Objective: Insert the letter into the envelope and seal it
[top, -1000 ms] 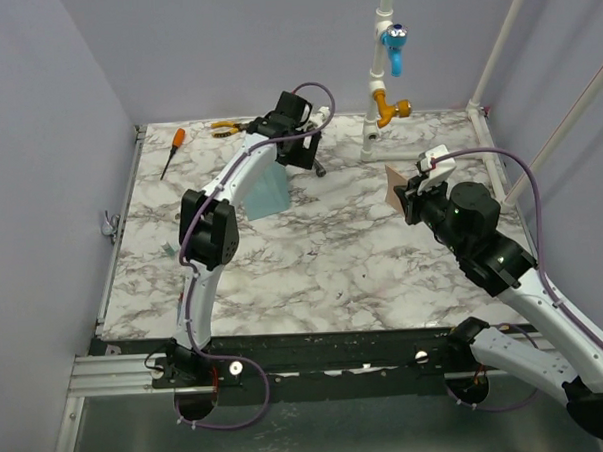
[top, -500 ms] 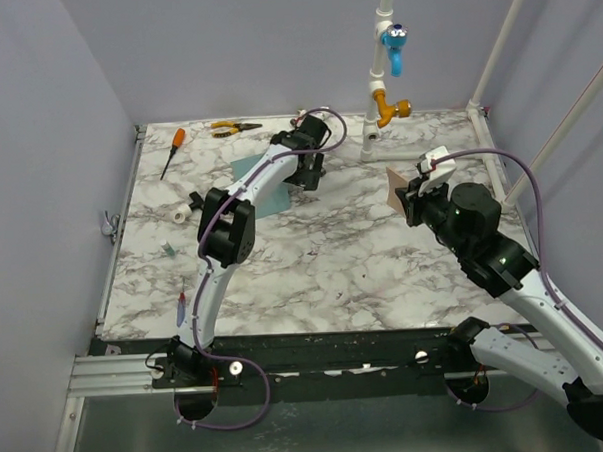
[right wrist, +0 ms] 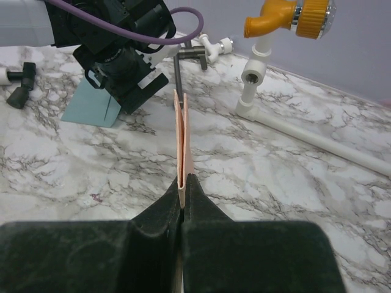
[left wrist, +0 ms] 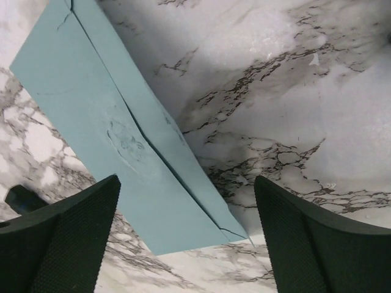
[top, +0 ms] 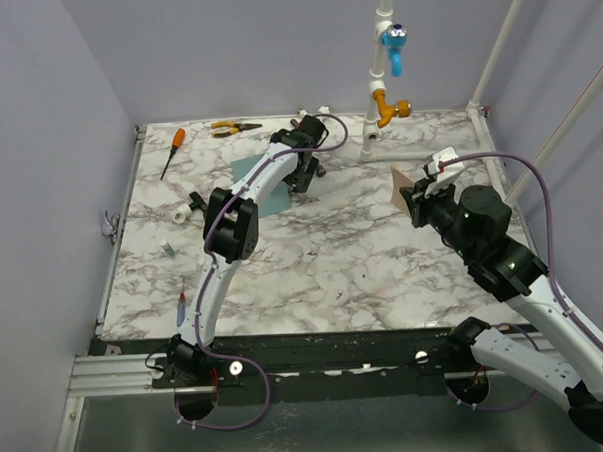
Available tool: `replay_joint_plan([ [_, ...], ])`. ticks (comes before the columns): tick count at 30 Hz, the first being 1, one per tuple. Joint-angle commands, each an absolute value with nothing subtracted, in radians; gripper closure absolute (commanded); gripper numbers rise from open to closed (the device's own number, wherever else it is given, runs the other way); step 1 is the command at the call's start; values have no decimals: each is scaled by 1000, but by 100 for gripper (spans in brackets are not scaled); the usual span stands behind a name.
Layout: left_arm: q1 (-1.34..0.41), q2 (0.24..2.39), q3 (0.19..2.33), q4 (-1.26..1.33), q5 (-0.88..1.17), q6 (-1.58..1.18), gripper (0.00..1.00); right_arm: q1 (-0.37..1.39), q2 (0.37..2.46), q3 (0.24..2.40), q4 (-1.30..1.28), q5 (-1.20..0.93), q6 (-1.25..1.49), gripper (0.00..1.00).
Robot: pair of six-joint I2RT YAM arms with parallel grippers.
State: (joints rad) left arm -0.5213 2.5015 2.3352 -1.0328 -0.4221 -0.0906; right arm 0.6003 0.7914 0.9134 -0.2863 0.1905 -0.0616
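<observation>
The teal-blue envelope (left wrist: pixel 116 134) lies flat on the marble table at the back, also in the top view (top: pixel 258 184) and the right wrist view (right wrist: pixel 91 107). My left gripper (left wrist: pixel 186 244) hovers open just above its near corner, one finger on each side, touching nothing; the top view shows it (top: pixel 301 176) at the envelope's right end. The peach letter (right wrist: pixel 181 137), folded, stands edge-on in my right gripper (right wrist: pixel 184 183), which is shut on its lower edge. In the top view the letter (top: pixel 399 186) is held above the table at the right.
An orange-handled screwdriver (top: pixel 173 150) and pliers (top: pixel 232 128) lie at the back left. A white pipe stand with a blue and an orange valve (top: pixel 381 92) rises at the back centre. Small loose parts (top: pixel 188 209) sit left of the left arm.
The left arm has dropped from a raised pose down to the envelope's right end, jaws still open. The right arm has shifted slightly with the letter in its grip.
</observation>
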Motion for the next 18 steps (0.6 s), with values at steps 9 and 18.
replay_joint_plan([
  [9,-503,2504,2344,-1058,-389,29,93,597,731,962,-304,178,-101,99],
  [18,-484,2433,2230,-1068,-303,-43,100,597,727,963,-314,166,-92,99],
])
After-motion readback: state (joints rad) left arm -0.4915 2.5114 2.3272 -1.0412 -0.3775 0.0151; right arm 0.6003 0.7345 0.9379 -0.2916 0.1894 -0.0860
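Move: The left hand, fingers wide open, is just above the envelope's right side near its near end. The envelope's middle is about 5 cm ahead, 4 cm left and 2 cm below. The black fitting is roughly 18 cm to that hand's left, 1 cm back, and the grey tube some 13 cm ahead and 10 cm right, both 2 cm below. From the right hand, still holding the letter, the envelope lies about 28 cm ahead, 36 cm left and 28 cm down. The left fingers close fully and pinch the envelope's right edge, the flap side, near its near corner, while that hand eases about 1.5 cm left and sinks about 1 cm. Meanwhile the right hand keeps its grip on the letter and rises some 2.5 cm, backing off slightly and drifting a little to the right, then holds there. ##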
